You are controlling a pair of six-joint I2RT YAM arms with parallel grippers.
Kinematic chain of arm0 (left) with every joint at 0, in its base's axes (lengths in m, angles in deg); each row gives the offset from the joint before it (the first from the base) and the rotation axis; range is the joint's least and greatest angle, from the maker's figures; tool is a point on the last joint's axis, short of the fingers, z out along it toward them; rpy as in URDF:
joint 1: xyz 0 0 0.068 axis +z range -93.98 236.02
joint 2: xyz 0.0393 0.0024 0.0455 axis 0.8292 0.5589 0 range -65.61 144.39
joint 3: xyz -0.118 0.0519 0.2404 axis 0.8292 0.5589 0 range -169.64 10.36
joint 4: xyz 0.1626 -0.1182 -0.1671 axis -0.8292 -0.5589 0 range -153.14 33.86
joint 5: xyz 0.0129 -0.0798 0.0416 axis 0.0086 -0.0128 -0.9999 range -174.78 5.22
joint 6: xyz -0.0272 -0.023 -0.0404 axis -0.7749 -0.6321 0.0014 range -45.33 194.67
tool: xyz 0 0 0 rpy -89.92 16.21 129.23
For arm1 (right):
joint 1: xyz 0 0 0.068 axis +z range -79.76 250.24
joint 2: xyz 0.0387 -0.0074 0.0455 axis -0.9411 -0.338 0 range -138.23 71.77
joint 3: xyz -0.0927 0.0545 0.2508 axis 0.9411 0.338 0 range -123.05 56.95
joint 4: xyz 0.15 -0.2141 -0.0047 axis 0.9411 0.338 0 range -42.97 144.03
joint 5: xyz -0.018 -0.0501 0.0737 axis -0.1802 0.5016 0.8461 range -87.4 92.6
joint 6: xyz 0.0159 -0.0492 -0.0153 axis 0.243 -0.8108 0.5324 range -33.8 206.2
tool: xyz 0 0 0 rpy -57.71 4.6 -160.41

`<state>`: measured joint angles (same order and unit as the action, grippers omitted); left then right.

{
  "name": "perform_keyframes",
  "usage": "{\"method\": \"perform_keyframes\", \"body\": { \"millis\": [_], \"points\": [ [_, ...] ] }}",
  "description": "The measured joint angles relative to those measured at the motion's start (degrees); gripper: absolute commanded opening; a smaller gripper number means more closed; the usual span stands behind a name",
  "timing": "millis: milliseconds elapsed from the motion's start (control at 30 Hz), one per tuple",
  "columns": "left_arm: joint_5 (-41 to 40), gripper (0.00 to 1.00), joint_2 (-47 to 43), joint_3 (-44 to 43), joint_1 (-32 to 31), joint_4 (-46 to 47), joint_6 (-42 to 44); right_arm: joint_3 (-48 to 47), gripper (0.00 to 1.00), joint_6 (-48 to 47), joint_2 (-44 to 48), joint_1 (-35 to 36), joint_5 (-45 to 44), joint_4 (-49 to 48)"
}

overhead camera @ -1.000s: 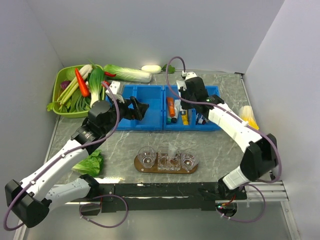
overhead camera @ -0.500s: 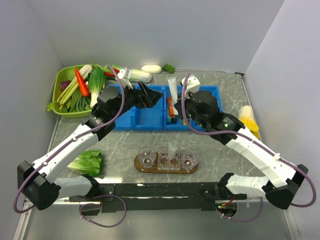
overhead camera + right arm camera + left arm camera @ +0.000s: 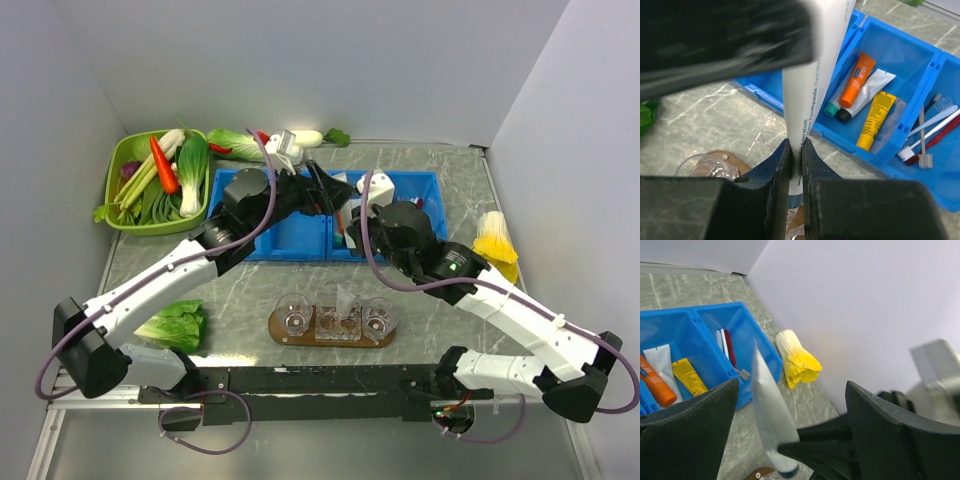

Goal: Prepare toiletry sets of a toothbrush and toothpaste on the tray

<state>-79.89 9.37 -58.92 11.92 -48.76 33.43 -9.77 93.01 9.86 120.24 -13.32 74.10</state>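
Observation:
My right gripper (image 3: 795,143) is shut on a white toothpaste (image 3: 810,95) tube near its capped end and holds it upright above the table. The left gripper (image 3: 790,386) is open, with one wide finger on each side of that same toothpaste (image 3: 769,410) and neither touching it. Seen from the top, both grippers meet over the blue bins, left gripper (image 3: 327,195) next to right gripper (image 3: 352,212). Toothbrushes (image 3: 932,131) lie in the right bin compartment. The brown tray (image 3: 279,327) sits in front of the arms and carries glass cups (image 3: 293,313).
The blue bins (image 3: 290,228) also hold an orange tube (image 3: 858,79), another white tube (image 3: 869,90) and a yellow tube (image 3: 878,117). A green basket (image 3: 118,170) of vegetables stands at the back left. A lettuce leaf (image 3: 175,325) lies front left, and a yellow vegetable (image 3: 496,240) at right.
The left arm swung right across the bins until its open jaws straddled the tube. The right gripper drew back out of the bin with the toothpaste and lifted it.

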Motion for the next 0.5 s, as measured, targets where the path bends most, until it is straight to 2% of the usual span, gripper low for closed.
{"method": "perform_keyframes", "body": {
  "millis": [200, 467, 500],
  "points": [
    [-2.9, 0.77, 2.5, -1.5, -0.5, -2.4, 0.1, 0.7, 0.0, 0.2, 2.2, 1.7, -0.6, 0.1],
    [-3.8, 0.44, 2.9, -2.4, -1.0, -3.7, 0.0, 0.7, 0.01, 0.2, 2.5, 3.5, -2.4, 0.6],
    [-3.9, 0.35, 2.9, -2.4, -1.0, -3.7, 0.0, 0.7, 0.01, 0.2, 2.4, 3.7, -2.7, 0.8]
  ]
}}
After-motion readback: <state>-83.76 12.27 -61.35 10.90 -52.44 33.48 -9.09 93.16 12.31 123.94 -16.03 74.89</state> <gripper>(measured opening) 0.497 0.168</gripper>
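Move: The white toothpaste tube stands steeply in the right hand's pinch near its cap; its middle is about 2 cm ahead, 1 cm left and 5 cm above that hand. From the left hand, whose open fingers already straddle its upper part, that middle lies some 2 cm back, 2 cm right and 3 cm below. Also from the left hand, about 35 cm down, the orange tube is 9 cm ahead and 1 cm right, the yellow tube 7 cm ahead and 8 cm right. The white toothpaste tube stays pinched near its cap by the right hand, which eases back some 2 cm. Around its upper part the left hand sinks roughly 2 cm, edging about 1 cm forward, then all but stops while its wide-open fingers close to half open, one on either side of the tube; whether they touch can't be seen. ##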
